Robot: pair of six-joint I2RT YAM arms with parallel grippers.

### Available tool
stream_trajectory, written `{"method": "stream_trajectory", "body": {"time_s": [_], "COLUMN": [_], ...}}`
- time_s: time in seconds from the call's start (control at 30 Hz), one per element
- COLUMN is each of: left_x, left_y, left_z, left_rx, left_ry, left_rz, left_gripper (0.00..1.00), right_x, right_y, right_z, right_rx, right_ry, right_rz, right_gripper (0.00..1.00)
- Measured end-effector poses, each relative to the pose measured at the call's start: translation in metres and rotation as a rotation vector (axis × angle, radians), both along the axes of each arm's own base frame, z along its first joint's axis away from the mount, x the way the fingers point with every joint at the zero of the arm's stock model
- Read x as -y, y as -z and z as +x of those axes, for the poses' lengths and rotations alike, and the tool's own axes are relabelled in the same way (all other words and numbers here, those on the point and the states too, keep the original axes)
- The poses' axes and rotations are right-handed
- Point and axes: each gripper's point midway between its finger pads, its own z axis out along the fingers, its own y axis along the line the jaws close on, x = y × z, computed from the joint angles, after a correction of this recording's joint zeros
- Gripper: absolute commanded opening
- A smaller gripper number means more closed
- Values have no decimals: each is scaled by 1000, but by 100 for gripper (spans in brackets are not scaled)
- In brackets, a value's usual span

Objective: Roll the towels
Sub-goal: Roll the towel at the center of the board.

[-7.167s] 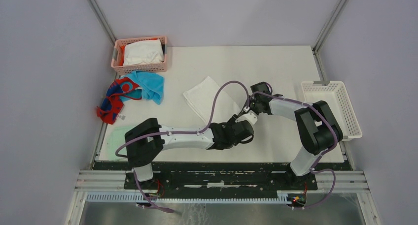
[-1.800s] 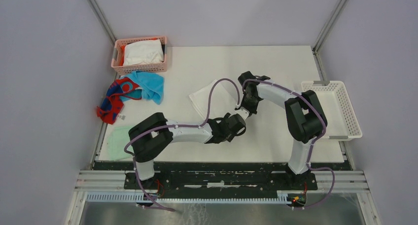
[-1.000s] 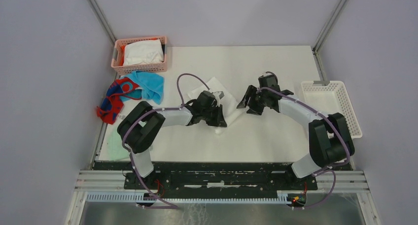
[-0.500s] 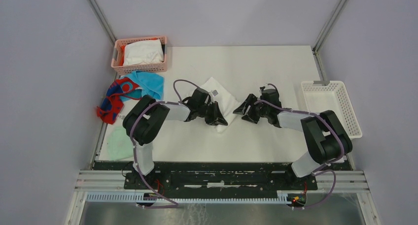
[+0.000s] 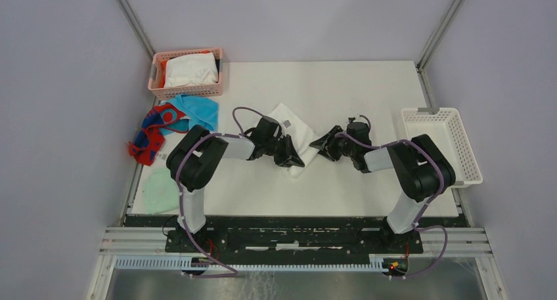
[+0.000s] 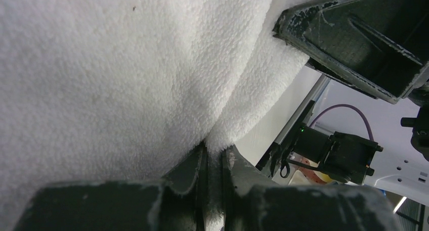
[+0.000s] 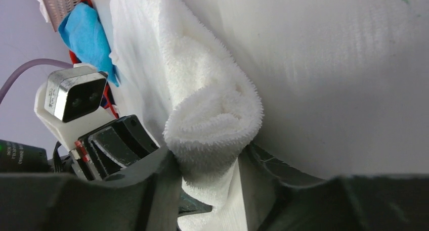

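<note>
A white towel point(image 5: 293, 125) lies mid-table, part folded, its near edge rolled into a thick lip point(image 7: 215, 120). My left gripper point(image 5: 289, 155) is shut on a fold of it; the wrist view has a thin ridge of white cloth point(image 6: 167, 84) pinched between the jaws at the left gripper point(image 6: 213, 157). My right gripper point(image 5: 324, 144) comes from the right, and the rolled lip sits in the right gripper point(image 7: 210, 165), both fingers pressed against it. A turquoise towel point(image 5: 198, 111) and a red and dark-blue towel point(image 5: 151, 134) lie heaped at the table's left edge.
A pink basket point(image 5: 157, 83) with a white cloth stands at the back left. At the right edge sits a white basket point(image 5: 441, 146). A mint-green cloth point(image 5: 157, 190) lies at the near left. Both arms meet closely at the towel.
My right gripper has shifted slightly back, onto the towel's rolled edge, and its jaws are narrowing round it. The left gripper has closed on the towel, shifting slightly lower.
</note>
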Motion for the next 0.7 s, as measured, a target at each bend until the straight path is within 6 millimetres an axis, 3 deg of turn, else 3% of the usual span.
{"method": "stream_trajectory", "body": {"time_s": [0.17, 0.33, 0.47, 0.7], "left_x": [0, -1, -5, -22], "left_y": [0, 0, -7, -32], "left_z": [0, 1, -1, -14], "left_rx": [-10, -3, 42, 273], "left_ry": [-7, -17, -41, -52], "left_rz": [-1, 10, 67, 302], "left_gripper": [12, 33, 46, 56], "right_x": [4, 5, 5, 22], "right_y": [7, 11, 8, -4], "right_z": [0, 0, 0, -3], "right_rx": [-24, -95, -167, -277], "right_ry": [21, 16, 0, 6], "right_rz": [-24, -69, -160, -371], "right_gripper": [22, 6, 2, 2]}}
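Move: The rolled towel's far-right end already lies between the right hand's half-open fingers, about 1 cm below the hand point; the roll's near end is some 5 cm back and 7 cm left, and the unrolled part's middle about 6 cm ahead and 12 cm left. The left hand is still shut on the roll's near end. From the left hand, the far-right end lies roughly 5 cm ahead and 6 cm right. The right hand sinks about 1 cm onto the far-right end of the rolled towel and closes its fingers to pinch it, then keeps that grip while drawing right about 2 cm and slightly up, its fingers tipping some 25 degrees steeper towards the board. Once that end is gripped, the left hand opens to about half, lets go of the near end and backs off upward some 3 cm, also going left and a little back, its wrist turning as it leaves. ##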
